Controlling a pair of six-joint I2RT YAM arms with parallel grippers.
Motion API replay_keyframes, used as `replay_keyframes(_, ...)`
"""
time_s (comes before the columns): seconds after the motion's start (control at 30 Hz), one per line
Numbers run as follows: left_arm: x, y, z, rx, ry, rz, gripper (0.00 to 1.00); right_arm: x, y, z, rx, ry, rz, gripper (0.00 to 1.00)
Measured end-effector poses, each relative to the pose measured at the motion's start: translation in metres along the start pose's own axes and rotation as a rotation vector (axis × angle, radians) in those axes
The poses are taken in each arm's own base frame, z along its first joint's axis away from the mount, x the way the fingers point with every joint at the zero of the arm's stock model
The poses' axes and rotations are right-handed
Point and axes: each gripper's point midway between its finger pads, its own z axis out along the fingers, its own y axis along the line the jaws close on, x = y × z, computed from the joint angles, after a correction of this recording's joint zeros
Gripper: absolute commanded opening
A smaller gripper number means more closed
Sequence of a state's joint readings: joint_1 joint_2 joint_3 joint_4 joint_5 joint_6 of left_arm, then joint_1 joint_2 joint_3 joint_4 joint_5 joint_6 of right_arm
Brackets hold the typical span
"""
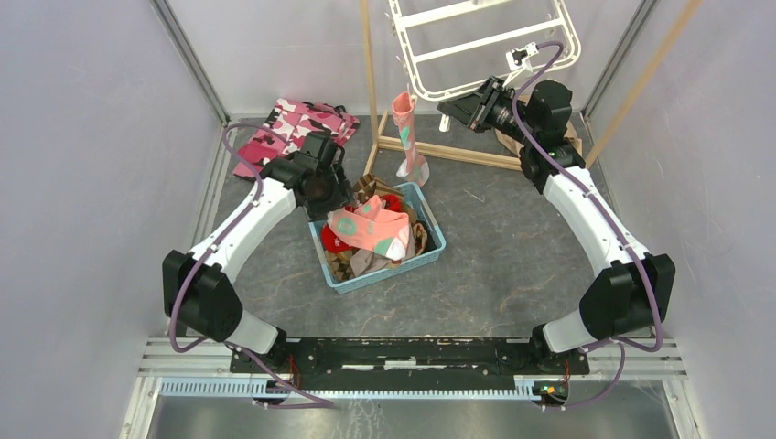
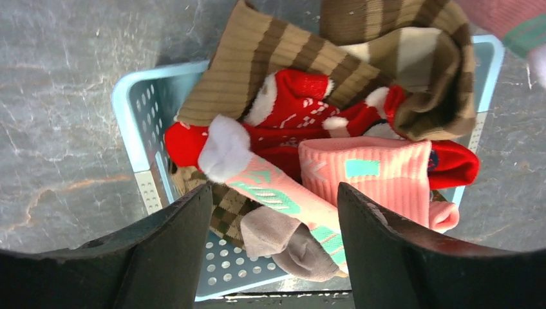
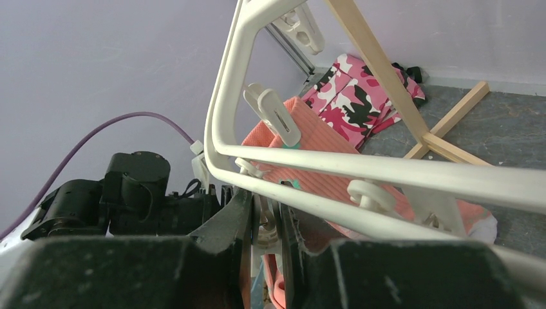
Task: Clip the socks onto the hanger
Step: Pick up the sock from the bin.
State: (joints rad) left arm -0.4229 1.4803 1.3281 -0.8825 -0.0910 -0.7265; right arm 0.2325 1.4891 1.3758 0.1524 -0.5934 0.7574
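A light blue basket (image 1: 434, 240) in the middle of the table holds the socks: a salmon-pink and teal one (image 1: 371, 229) on top, red ones (image 2: 302, 96), brown striped ones (image 2: 270, 51). My left gripper (image 2: 273, 215) hangs open just above this pile, nothing held between its fingers (image 2: 174, 251). One more salmon-pink sock (image 1: 405, 128) hangs from the white hanger (image 1: 485, 41) at the back. My right gripper (image 3: 267, 225) is shut on a white clip peg (image 3: 265, 233) under the hanger's rim (image 3: 386, 170), beside that hanging sock (image 3: 322, 138).
A pink camouflage garment (image 1: 293, 128) lies at the back left. The thin wooden pole stand (image 1: 371, 82) rises behind the basket, its base bars (image 1: 458, 155) lying on the floor. A tan cloth (image 1: 508, 142) lies under the right arm. Grey walls close in on both sides.
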Motion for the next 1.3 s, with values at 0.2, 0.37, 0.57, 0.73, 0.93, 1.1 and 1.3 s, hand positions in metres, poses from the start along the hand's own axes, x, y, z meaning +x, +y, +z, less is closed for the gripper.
replay_keyframes(0.2, 0.014, 0.010, 0.010, -0.057, 0.044, -0.069, 0.38, 0.001, 0.000, 0.000, 0.000, 0.000, 0.000, 0.00)
replay_keyframes(0.37, 0.021, 0.015, 0.017, -0.080, 0.067, -0.081, 0.08, -0.001, 0.000, -0.002, 0.001, -0.004, -0.005, 0.00)
replay_keyframes(0.57, 0.012, 0.004, -0.008, 0.007, 0.027, -0.027, 0.02, -0.001, 0.000, -0.003, 0.002, -0.006, -0.006, 0.00)
replay_keyframes(0.73, -0.018, -0.036, -0.066, 0.264, -0.109, 0.093, 0.02, -0.001, 0.000, -0.004, 0.002, -0.006, -0.006, 0.00)
replay_keyframes(0.93, -0.041, -0.097, -0.152, 0.684, -0.314, 0.245, 0.02, -0.002, 0.004, -0.007, -0.002, -0.012, -0.010, 0.00)
replay_keyframes(1.1, -0.051, -0.128, -0.200, 0.908, -0.428, 0.326, 0.02, -0.002, 0.005, -0.009, 0.000, -0.014, -0.011, 0.00)
replay_keyframes(1.3, -0.083, -0.170, -0.259, 1.103, -0.576, 0.427, 0.02, -0.002, 0.004, -0.011, 0.003, -0.017, -0.012, 0.00)
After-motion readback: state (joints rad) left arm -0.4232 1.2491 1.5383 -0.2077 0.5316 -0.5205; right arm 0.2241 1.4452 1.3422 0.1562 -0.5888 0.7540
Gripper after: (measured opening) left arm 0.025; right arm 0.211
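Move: The pink-and-green sock on top of the bin's heap has its middle about 5 cm to the right of the open left hand, 2 cm back and 5 cm below. The red starred sock lies roughly 2 cm left, 5 cm back and 7 cm below that hand, the grey sock some 4 cm right, 8 cm back and 8 cm below. The hanging sock is about 13 cm right, 11 cm ahead and 10 cm above. From the right hand, the sock in the bin is roughly 15 cm left, 12 cm back and 27 cm below. The pink sock is pinched near its left end as the left hand sinks about 3 cm, easing slightly back, and shuts its fingers. The hand then lifts it fast, over 30 cm up and some 10 cm right towards the hanger and the right hand, fingers swinging from steeply down to roughly level and turning clockwise. The right hand keeps its hold on the hanger's clip. ##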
